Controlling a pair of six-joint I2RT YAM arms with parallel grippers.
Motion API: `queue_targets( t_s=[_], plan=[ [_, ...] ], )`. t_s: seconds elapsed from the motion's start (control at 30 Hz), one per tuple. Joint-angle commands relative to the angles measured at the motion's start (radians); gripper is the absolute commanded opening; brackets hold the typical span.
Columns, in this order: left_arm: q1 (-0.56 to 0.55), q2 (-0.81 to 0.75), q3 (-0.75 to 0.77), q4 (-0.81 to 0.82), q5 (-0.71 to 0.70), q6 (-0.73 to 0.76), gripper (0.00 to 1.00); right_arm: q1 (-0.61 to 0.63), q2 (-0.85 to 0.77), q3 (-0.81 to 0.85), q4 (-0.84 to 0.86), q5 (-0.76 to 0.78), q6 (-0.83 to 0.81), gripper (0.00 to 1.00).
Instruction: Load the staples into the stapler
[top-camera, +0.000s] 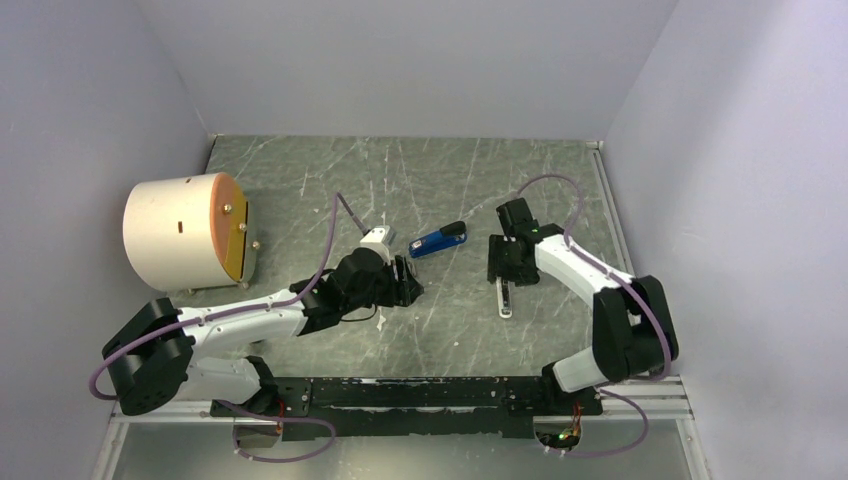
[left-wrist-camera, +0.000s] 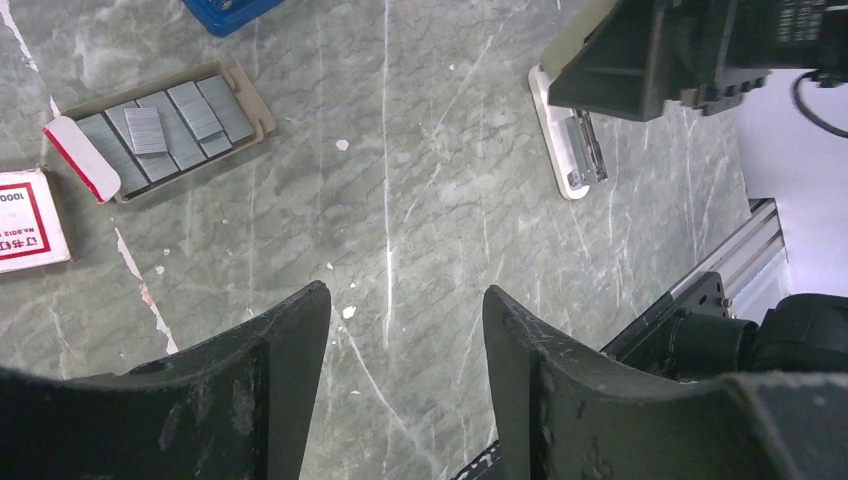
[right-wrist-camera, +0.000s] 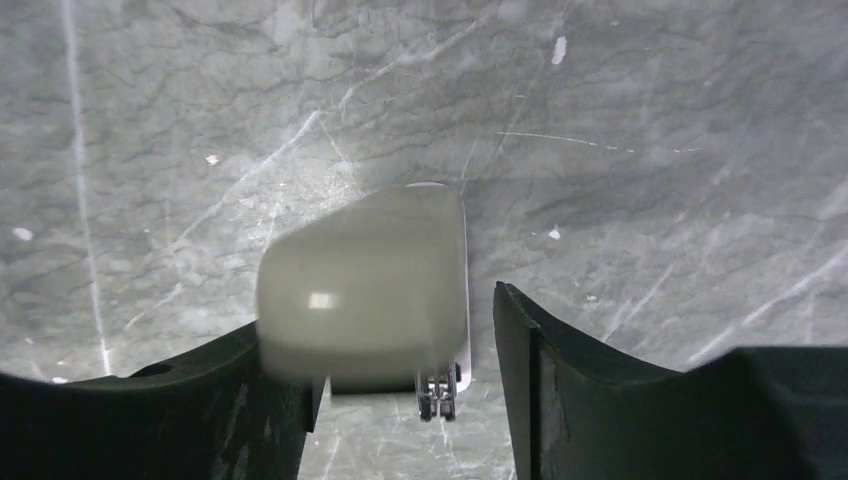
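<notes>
The staples lie as grey ribbed strips in a small open tray at the upper left of the left wrist view, and show as a pale speck from above. Just beyond them the blue stapler lies flat, its corner at that view's top edge. My left gripper is open over bare table with nothing between its fingers, near the tray. My right gripper is open around a pale beige bar, which leans on the left finger with a gap to the right finger.
A red-and-white box sleeve lies beside the tray. The beige bar shows a metal channel. A large cream cylinder with an orange face stands at the far left. Grey walls close three sides; a black rail runs along the near edge.
</notes>
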Motion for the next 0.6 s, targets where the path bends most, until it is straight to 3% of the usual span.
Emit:
queue_targets(
  t_s=[0.0,0.37,0.57],
  plan=[
    [-0.001,0.001,0.012,-0.013,-0.040,0.018,0.63,-0.006,-0.111,0.028,-0.037,0.033,0.029,0.63],
    [-0.001,-0.069,0.025,-0.086,-0.124,0.004,0.64,-0.006,-0.292,0.121,-0.036,0.034,0.019,0.62],
    [-0.001,-0.115,0.039,-0.140,-0.188,0.002,0.66,0.047,-0.176,0.247,0.077,-0.023,-0.025,0.61]
  ],
)
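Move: Just under and between the right hand's open fingers stands the beige stapler with its lid up, its middle about 3 cm back, 1 cm left and 3 cm below. From that hand the blue stapler is about 15 cm left and 7 cm ahead, and the staple tray some 22 cm left, level with it. From the left hand, the beige stapler lies about 19 cm right, 1 cm ahead and 11 cm below; the tray is 6 cm ahead and 2 cm left. Rising quickly off the raised lid of the beige stapler, the right hand climbs about 12 cm with its fingers staying open, easing forward some 4 cm and drifting slightly left at the end, while the wrist tips the fingers up and forward by about 20 degrees. The empty left hand, still open, shifts a little to its left, away from the beige stapler, dipping slightly before it lifts. ##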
